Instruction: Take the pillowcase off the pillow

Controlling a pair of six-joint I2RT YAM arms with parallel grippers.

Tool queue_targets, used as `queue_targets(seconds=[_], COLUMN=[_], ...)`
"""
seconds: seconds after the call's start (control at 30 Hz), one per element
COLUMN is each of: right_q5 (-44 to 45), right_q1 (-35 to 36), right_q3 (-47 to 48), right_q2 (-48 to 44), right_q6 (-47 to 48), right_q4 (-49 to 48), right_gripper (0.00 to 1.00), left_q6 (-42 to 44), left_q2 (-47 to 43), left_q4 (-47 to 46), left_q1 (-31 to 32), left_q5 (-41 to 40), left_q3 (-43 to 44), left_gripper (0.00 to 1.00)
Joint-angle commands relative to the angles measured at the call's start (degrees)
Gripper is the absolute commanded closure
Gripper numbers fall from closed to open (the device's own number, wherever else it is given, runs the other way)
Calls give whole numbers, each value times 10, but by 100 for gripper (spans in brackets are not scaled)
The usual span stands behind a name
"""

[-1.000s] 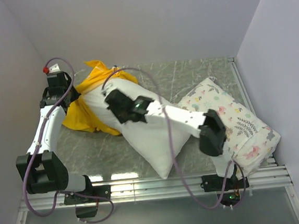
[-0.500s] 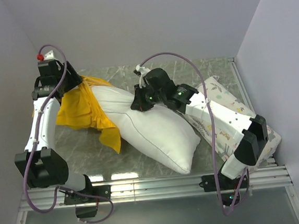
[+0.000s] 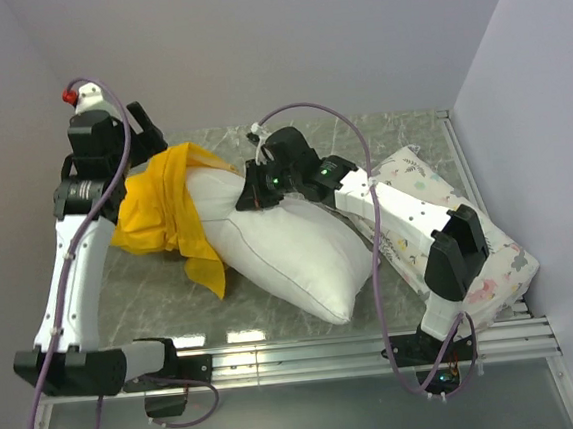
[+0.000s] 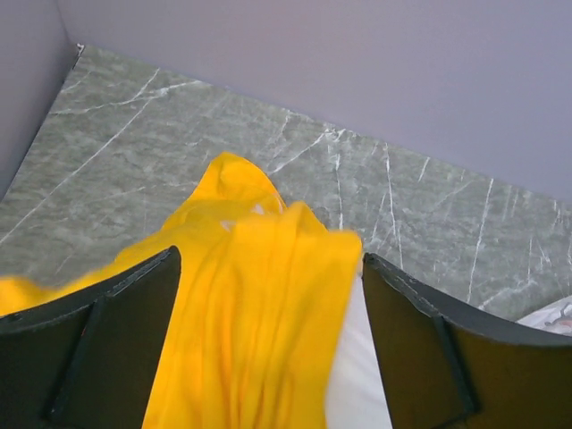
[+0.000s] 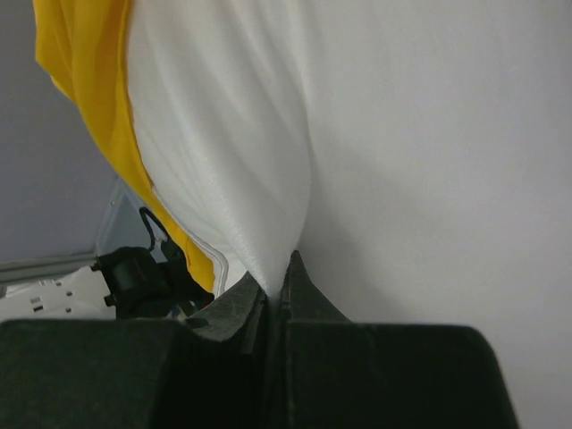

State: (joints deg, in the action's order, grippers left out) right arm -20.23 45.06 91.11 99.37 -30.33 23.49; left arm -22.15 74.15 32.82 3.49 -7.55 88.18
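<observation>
The yellow pillowcase (image 3: 161, 210) lies crumpled over the far left end of the white pillow (image 3: 290, 249), which stretches towards the front of the table. My left gripper (image 3: 151, 136) hovers open above the pillowcase (image 4: 259, 295), its fingers (image 4: 98, 349) wide apart and touching no cloth; a strip of the pillow (image 4: 357, 384) shows beside the yellow fabric. My right gripper (image 3: 249, 193) is shut on a pinch of the pillow's fabric (image 5: 268, 223) near its far edge. In the right wrist view the right gripper (image 5: 281, 277) holds that fold, with the pillowcase (image 5: 80, 89) at the upper left.
A white pillow printed with animals and leaves (image 3: 458, 225) lies along the right side, under the right arm. The marble tabletop (image 3: 152, 286) is walled on the left, back and right. A metal rail (image 3: 308, 348) runs along the near edge.
My left gripper has opened, let go of the pillowcase and lifted. The right arm has pulled the pillow to the right, then shifted it slightly left.
</observation>
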Motion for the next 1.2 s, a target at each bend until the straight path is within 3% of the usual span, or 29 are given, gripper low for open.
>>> queue_targets(seconds=[0.0,0.23,0.5,0.57,0.63,0.67,0.7,0.8,0.97,1.17], right_q5=[-3,-8,-2,6,12,12,12,13,15,13], right_q1=[-18,-33,-36,-37,-39,-41,-44,-47,-56,-65], right_q3=[42,60,70,65,55,51,44,36,0,-72], right_q2=[1,6,-16,-29,-37,-46,-51,-68,-129,-209], right_q6=[-39,-64,-61,-55,-50,-50,-49,-43,-40,-36], right_q4=[-80,-92,-81,-77,-74,-75,-76,-71,-72,-78], right_gripper=[100,100,100,100,100,100,100,100,100,100], left_q6=[0,-20,-18,-18,-13,-11,-4,6,10,-10], left_q2=[-68,-159,-121,-107,-99,-98,-96,-92,-76,-31], left_q4=[27,33,-19,-21,-28,-30,-30,-27,-35,-70], left_q1=[36,64,64,64,64,64,62,40,-50,-116], left_q5=[-74,-109,-114,-133,-147,-164,-176,-195,-171,-146], left_q3=[-41,-162,-208,-203,-202,-202,-196,-173,-137,-109], left_gripper=[12,12,12,19,38,48,73,99,100,99])
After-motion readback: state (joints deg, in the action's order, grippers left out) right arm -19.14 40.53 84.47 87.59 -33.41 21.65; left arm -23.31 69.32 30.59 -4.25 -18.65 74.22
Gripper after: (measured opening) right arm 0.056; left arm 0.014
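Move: The pillowcase is bunched low beneath the open left hand, its middle about 3 cm back, 2 cm to the right and some 15 cm below. From the same hand the white pillow's middle lies roughly 32 cm to the right, 7 cm back and 24 cm down. The right hand already pinches the pillow's cover, with the pillow's middle about 5 cm to its right, level fore and aft and 11 cm below; the pillowcase is 21 cm to its left, 4 cm farther out and 3 cm lower. The left hand, fingers open, draws back about 8 cm and sinks some 10 cm onto the pillowcase's upper folds, edges slightly forward again and shuts on the yellow cloth, then pulls it about 8 cm to the left while rising a little and turning nearly 20 degrees counter-clockwise. The right hand keeps its pinch on the white pillow all along, easing about 3 cm forward first and then, as the left pulls, hauling the pillow the opposite way, to the right and up by some 4 cm each while drifting back. ##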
